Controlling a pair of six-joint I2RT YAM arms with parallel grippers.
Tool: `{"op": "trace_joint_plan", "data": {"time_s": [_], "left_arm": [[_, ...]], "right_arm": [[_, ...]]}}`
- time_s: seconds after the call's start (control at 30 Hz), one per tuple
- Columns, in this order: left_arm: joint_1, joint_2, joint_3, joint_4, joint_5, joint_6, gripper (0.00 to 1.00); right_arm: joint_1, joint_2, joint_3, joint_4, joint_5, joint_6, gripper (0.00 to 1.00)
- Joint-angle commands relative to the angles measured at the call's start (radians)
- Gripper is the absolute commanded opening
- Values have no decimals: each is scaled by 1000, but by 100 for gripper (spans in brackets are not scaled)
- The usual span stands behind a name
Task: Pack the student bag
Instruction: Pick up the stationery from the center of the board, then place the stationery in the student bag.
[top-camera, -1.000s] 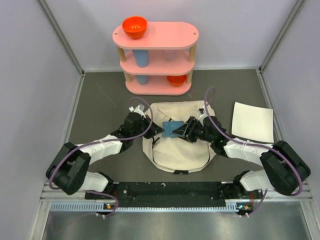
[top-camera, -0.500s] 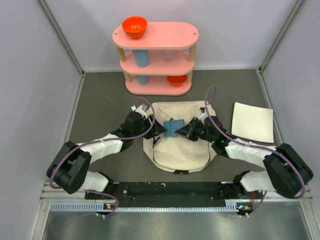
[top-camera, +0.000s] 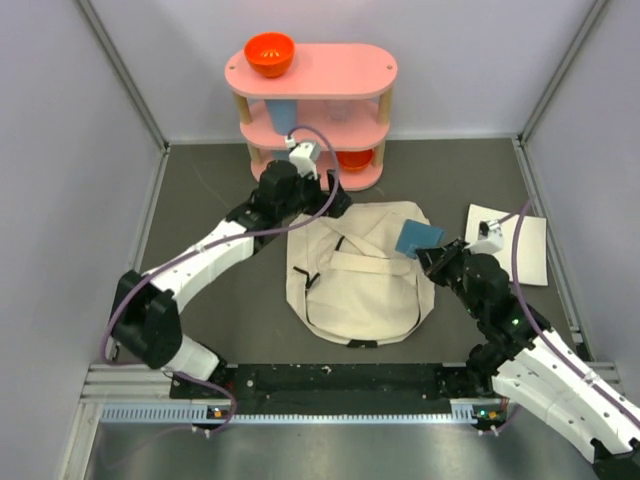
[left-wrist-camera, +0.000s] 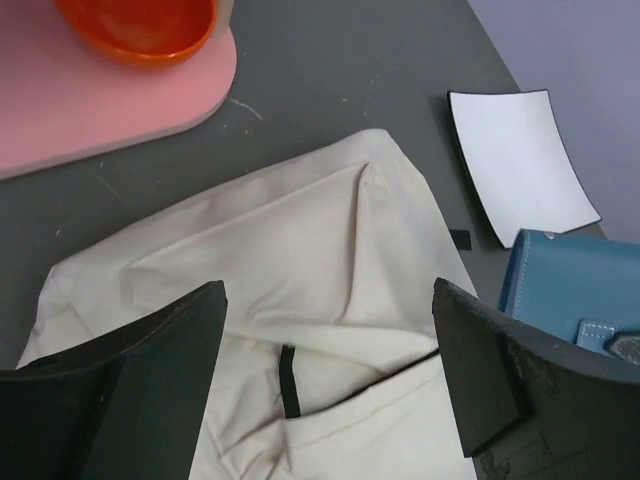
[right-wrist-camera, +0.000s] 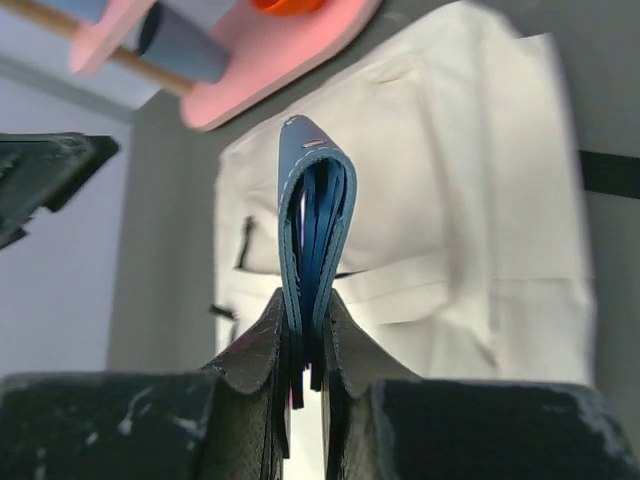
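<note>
The student bag (top-camera: 355, 285) is a cream canvas backpack lying flat in the middle of the table, also seen in the left wrist view (left-wrist-camera: 300, 240) and the right wrist view (right-wrist-camera: 440, 190). My right gripper (top-camera: 430, 256) (right-wrist-camera: 305, 300) is shut on a blue wallet (top-camera: 418, 237) (right-wrist-camera: 312, 210), holding it edge-up above the bag's right edge. The wallet (left-wrist-camera: 560, 290) also shows at the right of the left wrist view. My left gripper (top-camera: 335, 204) (left-wrist-camera: 328, 295) hovers open over the bag's top left corner, with nothing between its fingers.
A pink three-tier shelf (top-camera: 312, 70) stands at the back with an orange bowl (top-camera: 269, 54) on top, a blue cup (top-camera: 283, 118) and another orange bowl (top-camera: 352, 158) lower down. A flat white sheet (top-camera: 510, 250) lies right of the bag, close to my right arm.
My left gripper has opened, let go at the bag and pulled back toward the shelf. My right gripper has shut on the blue wallet and carried it right, off the bag's middle.
</note>
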Motion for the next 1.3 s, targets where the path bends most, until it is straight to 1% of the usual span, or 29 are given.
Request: {"op": "trace_joint_plan", "data": {"time_s": [0.0, 0.07, 0.13, 0.2, 0.23, 0.33, 0.37, 0.5, 0.57, 0.63, 0.83, 0.9, 0.97, 1.0, 1.03, 1.07, 1.1, 1.13, 1.2, 1.23, 1.27], "left_arm": [[-56, 115, 136, -136, 5, 90, 87], [-75, 181, 206, -213, 5, 55, 87], [-96, 247, 265, -269, 16, 28, 84], [-123, 273, 288, -339, -4, -12, 81], [-134, 284, 292, -348, -35, -24, 81], [-159, 304, 308, -394, -66, -97, 80], [-167, 306, 308, -418, -85, -145, 80], [-185, 310, 286, -432, -119, -246, 79], [-196, 329, 294, -434, -156, -282, 79], [-196, 361, 315, -439, -158, -309, 79], [-196, 456, 403, -463, -158, -326, 79], [-196, 474, 418, -465, -155, -318, 76], [-196, 482, 418, -465, -152, -303, 71], [-196, 487, 418, -465, -144, -297, 63], [-197, 488, 418, -462, -139, -279, 58], [-196, 491, 415, -462, -135, -271, 56], [-196, 494, 415, -460, -130, -265, 43], [-196, 494, 414, -460, -122, -248, 38], [-196, 498, 412, -458, -118, -240, 25], [-194, 498, 411, -457, -115, -233, 13], [-194, 498, 411, -458, -113, -230, 6]], "right_arm": [[-6, -92, 50, -263, 248, -4, 0], [-6, -111, 56, -305, 276, 10, 0], [-6, -137, 58, -340, 310, 16, 0], [-6, -151, 56, -353, 325, 18, 0], [-4, -165, 58, -356, 335, 12, 0], [-6, -178, 62, -357, 344, -8, 0], [-6, -179, 67, -359, 345, -12, 0], [-4, -171, 72, -360, 353, -24, 0], [-6, -168, 72, -360, 350, -25, 0], [-4, -166, 72, -360, 341, -25, 0], [-6, -163, 70, -359, 316, -32, 0], [-4, -160, 68, -356, 295, -27, 0], [-4, -159, 61, -348, 266, -22, 0], [-6, -156, 59, -336, 252, -18, 0], [-4, -152, 53, -327, 235, -16, 0], [-6, -149, 50, -316, 206, -16, 0], [-6, -146, 49, -307, 191, -13, 0], [-4, -137, 44, -288, 175, -15, 1], [-4, -125, 44, -274, 143, -13, 1], [-6, -117, 44, -259, 135, -15, 1], [-6, -113, 42, -250, 114, -21, 1]]}}
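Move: The near edge of the bag's top cloth, by the black strap, lies about 7 cm right of the open left gripper, 2 cm back and 13 cm below. From that hand the blue stationery is some 15 cm right, 8 cm back and slightly lower; the lower shelf board is 9 cm ahead, 6 cm left. The right gripper holds the stationery; from it the bag's mouth is roughly 11 cm left, level fore and aft and 11 cm lower; the white sheet lies 23 cm right, 3 cm ahead. Bring the open left gripper about 13 cm down and 7 cm right onto the bag's top cloth, swinging back on the way and then easing forward again, fingers tipping some 30 degrees further down; then close them to pinch the cloth edge. Meanwhile keep the right gripper shut on the stationery, swing it right and a little down, clear of the mouth, turning clockwise, pause, and start back left. ##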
